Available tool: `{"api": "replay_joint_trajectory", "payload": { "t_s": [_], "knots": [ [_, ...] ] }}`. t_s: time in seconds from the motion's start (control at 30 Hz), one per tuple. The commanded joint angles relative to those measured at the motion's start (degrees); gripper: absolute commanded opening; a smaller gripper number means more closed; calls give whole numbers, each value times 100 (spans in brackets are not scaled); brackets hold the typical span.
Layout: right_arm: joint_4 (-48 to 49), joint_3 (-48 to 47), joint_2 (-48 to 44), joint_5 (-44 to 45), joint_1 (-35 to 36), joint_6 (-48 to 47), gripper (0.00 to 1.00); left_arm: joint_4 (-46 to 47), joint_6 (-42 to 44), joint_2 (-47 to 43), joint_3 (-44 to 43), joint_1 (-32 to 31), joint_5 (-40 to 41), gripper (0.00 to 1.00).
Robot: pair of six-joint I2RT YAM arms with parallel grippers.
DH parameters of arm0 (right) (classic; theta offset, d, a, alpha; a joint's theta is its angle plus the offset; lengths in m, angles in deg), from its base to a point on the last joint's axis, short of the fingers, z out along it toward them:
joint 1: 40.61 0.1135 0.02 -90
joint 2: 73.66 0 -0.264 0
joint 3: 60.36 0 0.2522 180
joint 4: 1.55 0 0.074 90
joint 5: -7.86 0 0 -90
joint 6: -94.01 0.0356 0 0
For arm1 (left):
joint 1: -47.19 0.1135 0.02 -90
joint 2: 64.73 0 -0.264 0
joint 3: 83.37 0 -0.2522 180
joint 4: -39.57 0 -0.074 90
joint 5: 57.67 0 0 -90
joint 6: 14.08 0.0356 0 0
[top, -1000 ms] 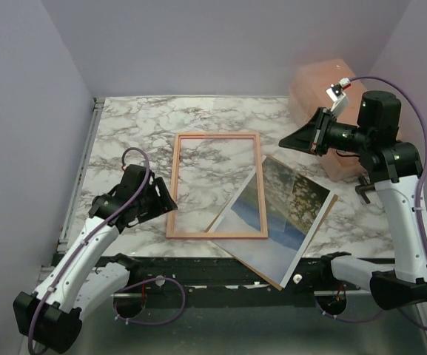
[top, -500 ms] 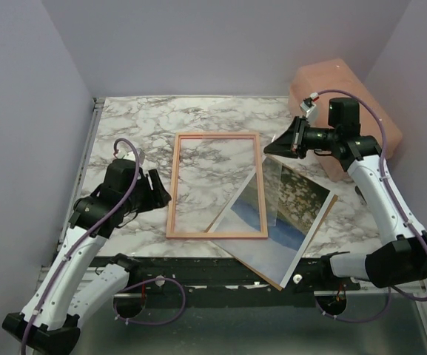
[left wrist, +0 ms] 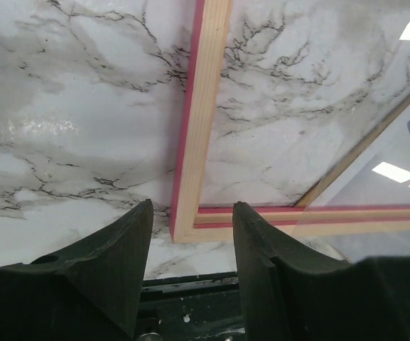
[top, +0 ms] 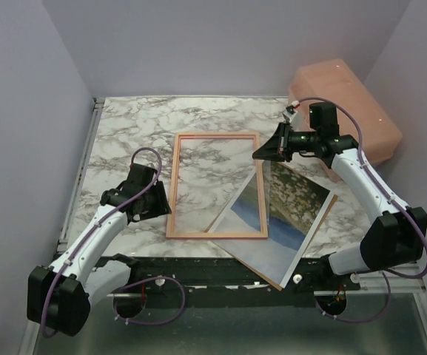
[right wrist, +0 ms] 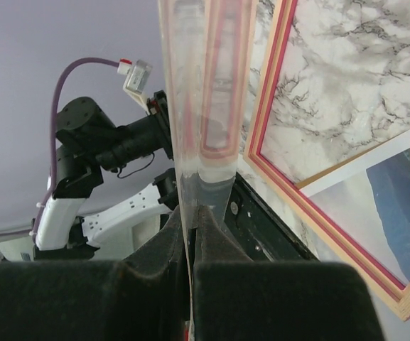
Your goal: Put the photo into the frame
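The frame point(top: 173, 185) lies flat on the marble table, tan back up with pink showing at its edges point(left wrist: 201, 128) point(right wrist: 267, 92). The photo point(top: 291, 203) point(right wrist: 403, 206) lies picture side up at the front right, one corner tucked under the frame's near right corner. My left gripper point(top: 160, 203) point(left wrist: 190, 209) is open low above the table, just short of the frame's near left corner, with nothing between its fingers. My right gripper point(top: 261, 153) point(right wrist: 192, 209) hangs over the frame's right rail, shut on the edge of a clear sheet point(right wrist: 205, 85) that hangs below it point(top: 266, 188).
A brown backing board point(top: 311, 237) lies under the photo, its edge showing on the right. A salmon-coloured box point(top: 346, 103) stands at the back right. The table's black front rail point(top: 220, 270) runs in front of the left fingers. Walls close in on three sides.
My right arm has carried the clear sheet leftward from near the box to the frame's right rail. My left gripper has narrowed somewhat and shifted towards the frame's near left corner.
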Motion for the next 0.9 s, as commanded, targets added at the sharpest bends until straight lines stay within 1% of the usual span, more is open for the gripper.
{"api": "replay_joint_trajectory", "payload": {
  "t_s": [0.0, 0.2, 0.33, 0.57, 0.7, 0.77, 0.87],
  "knots": [
    [333, 145, 204, -193, 178, 22, 1, 831, -76, 151, 355, 189, -278, 47],
    [501, 275, 425, -121, 375, 71, 1, 1179, -70, 498, 511, 277, -269, 41],
    [638, 306, 558, -72, 490, 144, 1, 1269, -61, 723, 547, 300, -237, 32],
    [911, 412, 837, -71, 571, 218, 1, 1261, -26, 1183, 404, 320, -48, 27],
    [927, 330, 970, -69, 570, 185, 1, 1317, -9, 1452, 338, 322, 4, 23],
    [909, 246, 1030, -68, 566, 172, 1, 1277, 5, 1530, 304, 318, 72, 22],
    [892, 100, 1137, -64, 567, 162, 1, 1325, 18, 1541, 330, 324, 45, 17]
  ]
}}
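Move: The left hand, half open, hangs about 7 cm above the near part of the frame's left rail; the spot it goes for lies some 2 cm ahead, the near-left corner about 5 cm back and 1 cm right. The right hand holds the clear sheet; the frame's middle is level with it, some 10 cm left and 24 cm below. The right rail is about 3 cm to that hand's right, the photo's middle 9 cm back and 6 cm right, both similarly low. Down come both hands: the left sinks about 6 cm and eases 2 cm forward onto the near part of the frame's left rail, narrowing its half-open fingers until the tips are close together at the rail. The right keeps its pinch on the clear sheet and carries it down and to the left, roughly 7 cm and 4 cm, in over the frame. ##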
